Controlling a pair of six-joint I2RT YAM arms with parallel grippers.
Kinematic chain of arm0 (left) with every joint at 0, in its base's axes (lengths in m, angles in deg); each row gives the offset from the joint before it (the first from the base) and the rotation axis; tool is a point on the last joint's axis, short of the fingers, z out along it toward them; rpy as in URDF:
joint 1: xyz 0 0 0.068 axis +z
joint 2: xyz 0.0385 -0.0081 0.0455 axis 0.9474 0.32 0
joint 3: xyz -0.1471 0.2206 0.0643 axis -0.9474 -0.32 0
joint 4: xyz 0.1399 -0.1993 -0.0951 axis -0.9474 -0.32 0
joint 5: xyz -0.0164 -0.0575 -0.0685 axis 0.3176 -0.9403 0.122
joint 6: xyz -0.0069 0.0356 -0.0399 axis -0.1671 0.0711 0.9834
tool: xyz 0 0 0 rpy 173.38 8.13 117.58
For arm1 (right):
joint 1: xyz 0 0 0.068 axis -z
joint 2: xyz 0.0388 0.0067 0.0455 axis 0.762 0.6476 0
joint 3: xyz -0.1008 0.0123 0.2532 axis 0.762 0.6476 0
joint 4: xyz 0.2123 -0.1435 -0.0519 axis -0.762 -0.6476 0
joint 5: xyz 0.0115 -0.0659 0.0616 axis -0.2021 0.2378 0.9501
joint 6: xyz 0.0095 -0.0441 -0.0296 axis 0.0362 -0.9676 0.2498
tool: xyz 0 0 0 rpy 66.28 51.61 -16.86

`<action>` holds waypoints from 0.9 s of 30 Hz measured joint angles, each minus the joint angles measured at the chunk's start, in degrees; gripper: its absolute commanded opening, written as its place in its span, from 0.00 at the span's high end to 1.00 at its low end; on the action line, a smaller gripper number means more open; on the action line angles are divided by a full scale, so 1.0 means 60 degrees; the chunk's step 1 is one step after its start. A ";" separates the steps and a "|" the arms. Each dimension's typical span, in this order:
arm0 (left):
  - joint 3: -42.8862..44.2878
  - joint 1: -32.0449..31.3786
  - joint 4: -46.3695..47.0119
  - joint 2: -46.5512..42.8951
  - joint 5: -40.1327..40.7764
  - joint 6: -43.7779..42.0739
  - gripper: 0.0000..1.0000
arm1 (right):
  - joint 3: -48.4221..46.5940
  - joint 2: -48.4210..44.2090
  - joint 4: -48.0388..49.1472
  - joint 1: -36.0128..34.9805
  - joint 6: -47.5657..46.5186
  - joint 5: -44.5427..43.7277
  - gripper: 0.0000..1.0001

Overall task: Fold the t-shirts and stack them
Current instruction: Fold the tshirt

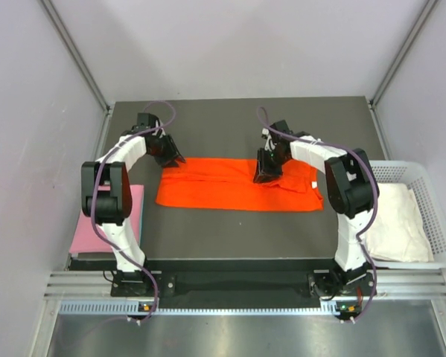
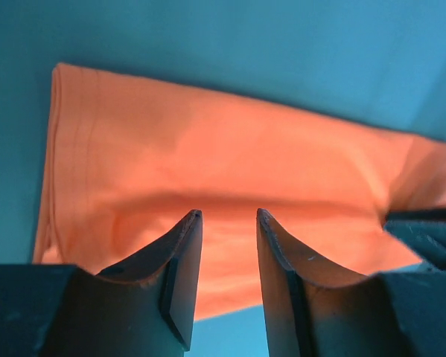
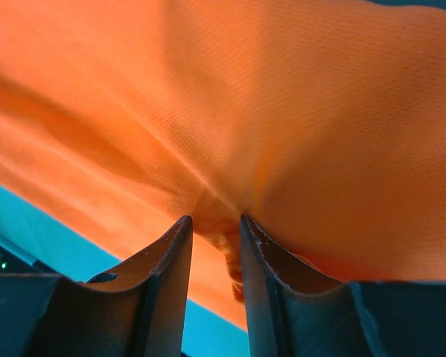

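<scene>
The orange-red t-shirt (image 1: 230, 192) lies as a long folded band across the middle of the dark table (image 1: 230, 130). My left gripper (image 1: 174, 160) hovers at the band's far left corner. In the left wrist view its jaws (image 2: 228, 216) stand apart with nothing between them, the shirt (image 2: 208, 163) lying beyond. My right gripper (image 1: 266, 177) sits midway between the band's near and far edges, right of centre. Its jaws (image 3: 214, 219) stand part open over a bunched ridge of the orange fabric (image 3: 282, 111). A pale pink t-shirt (image 1: 107, 219) lies folded at the left table edge. A white t-shirt (image 1: 397, 223) sits in the basket.
A white plastic basket (image 1: 431, 186) stands off the table's right side, beside the right arm. Grey walls close in the back and both sides. The arm bases and a metal rail (image 1: 230, 282) run along the near edge.
</scene>
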 measured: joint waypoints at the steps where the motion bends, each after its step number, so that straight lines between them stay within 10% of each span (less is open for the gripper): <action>1: 0.0055 0.0000 0.0051 0.0255 -0.0062 0.0051 0.61 | 0.0138 -0.0142 0.0000 -0.0036 0.0044 0.0004 0.67; 27: -0.0514 -0.0397 -0.0379 -0.0572 0.0310 -0.0109 0.61 | -0.2364 0.0364 -0.1989 -0.0091 -0.1115 -0.1665 0.65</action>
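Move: The tshirt lies as a long strip across the table. Its middle is about 7 cm back, 19 cm right and 6 cm below the left hand. Its far left corner is some 3 cm ahead and 6 cm left of that hand. From the right hand, down at cloth level, the middle lies about 7 cm left and 1 cm back. The far edge is about 8 cm straight ahead, and the white tag some 18 cm right and 2 cm back. Down and back by about 5 cm, the left hand dips towards the tshirt's left end, shifts some 3 cm left, then rises to its old height while swinging right. The right hand lifts off the cloth, going up and forward towards the far edge, then drifts right and sinks a little, its left side tipping down about 10 degrees. Both grippers stay partly open, gripping nothing. ##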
